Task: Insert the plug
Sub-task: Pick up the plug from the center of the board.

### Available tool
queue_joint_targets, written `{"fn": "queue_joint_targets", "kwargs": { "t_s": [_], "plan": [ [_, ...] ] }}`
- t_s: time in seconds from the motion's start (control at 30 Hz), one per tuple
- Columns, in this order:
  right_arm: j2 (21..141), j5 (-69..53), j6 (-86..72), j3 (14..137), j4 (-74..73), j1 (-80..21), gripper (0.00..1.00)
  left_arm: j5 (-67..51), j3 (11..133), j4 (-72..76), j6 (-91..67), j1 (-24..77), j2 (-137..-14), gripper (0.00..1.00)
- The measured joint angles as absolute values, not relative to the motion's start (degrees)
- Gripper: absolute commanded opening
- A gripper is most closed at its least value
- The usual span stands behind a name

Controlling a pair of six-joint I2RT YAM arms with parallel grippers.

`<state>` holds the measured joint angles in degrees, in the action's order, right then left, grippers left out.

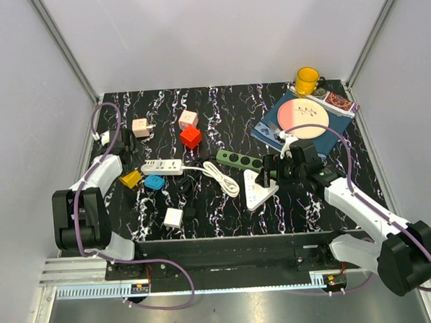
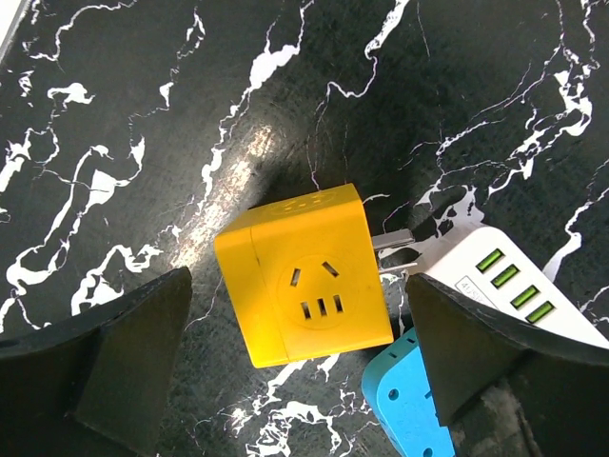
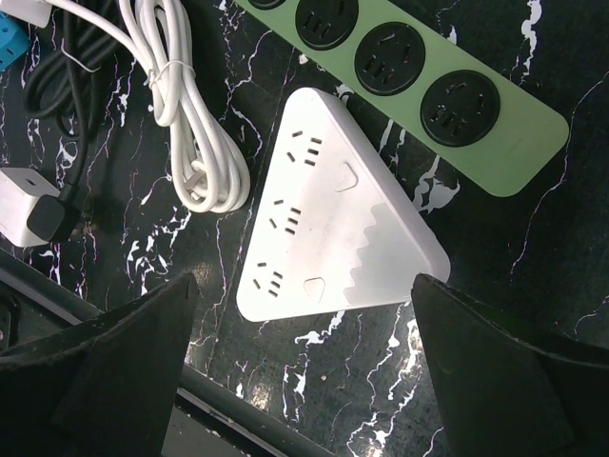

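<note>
A yellow cube adapter (image 2: 304, 286) lies on the black marble table (image 2: 143, 114), socket face up. Its two metal plug prongs (image 2: 395, 249) point at the end of a white power strip (image 2: 514, 286) and stop close to it. My left gripper (image 2: 297, 286) hangs open above the cube, one finger on each side, touching nothing. In the top view the cube (image 1: 131, 179) sits just below the left gripper (image 1: 127, 157). My right gripper (image 3: 304, 286) is open over a white triangular socket block (image 3: 333, 228) and holds nothing; in the top view it (image 1: 268, 174) is beside that block (image 1: 259, 189).
A blue adapter (image 2: 419, 409) touches the yellow cube's corner. A green power strip (image 3: 409, 76), a coiled white cable (image 3: 190, 143) and a white cube with a black plug (image 3: 29, 205) lie near the triangular block. Red (image 1: 190, 136) and pink cubes (image 1: 141, 127), a plate (image 1: 304, 118) and a yellow mug (image 1: 307, 80) stand farther back.
</note>
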<state>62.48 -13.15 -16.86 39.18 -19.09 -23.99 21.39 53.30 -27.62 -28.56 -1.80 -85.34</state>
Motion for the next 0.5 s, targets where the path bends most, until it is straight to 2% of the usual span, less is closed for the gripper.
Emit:
{"fn": "queue_joint_targets", "kwargs": {
  "t_s": [0.17,0.5],
  "plan": [
    [62.48,-13.15,-16.86,39.16,-19.07,-23.99,1.00,20.67,53.54,-27.59,-28.53,-1.83,-86.76,0.85],
    [61.32,-13.28,-16.93,38.96,-19.16,-23.99,1.00,18.46,54.52,-27.51,-27.83,-1.83,-88.03,0.38]
  ]
}}
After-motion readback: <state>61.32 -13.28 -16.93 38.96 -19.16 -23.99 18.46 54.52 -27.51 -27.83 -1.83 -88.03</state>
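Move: The yellow plug sits practically between the left hand's open fingers, its middle about 1 cm ahead, 1 cm to the right and 2 cm below. The blue adapter lies some 8 cm right of that plug and 3 cm nearer the base; the white power strip's middle is roughly 11 cm right of the plug and 2 cm farther out. From the right hand, the plug is around 46 cm left, 6 cm ahead and 7 cm lower. Downward first, the left hand settles about 1 cm around the yellow plug, then drifts a little under 1 cm right and slightly forward while its fingers close from wide open to roughly two thirds. The pads come onto the plug's two opposite sides and pinch it, with the wrist barely turning. ##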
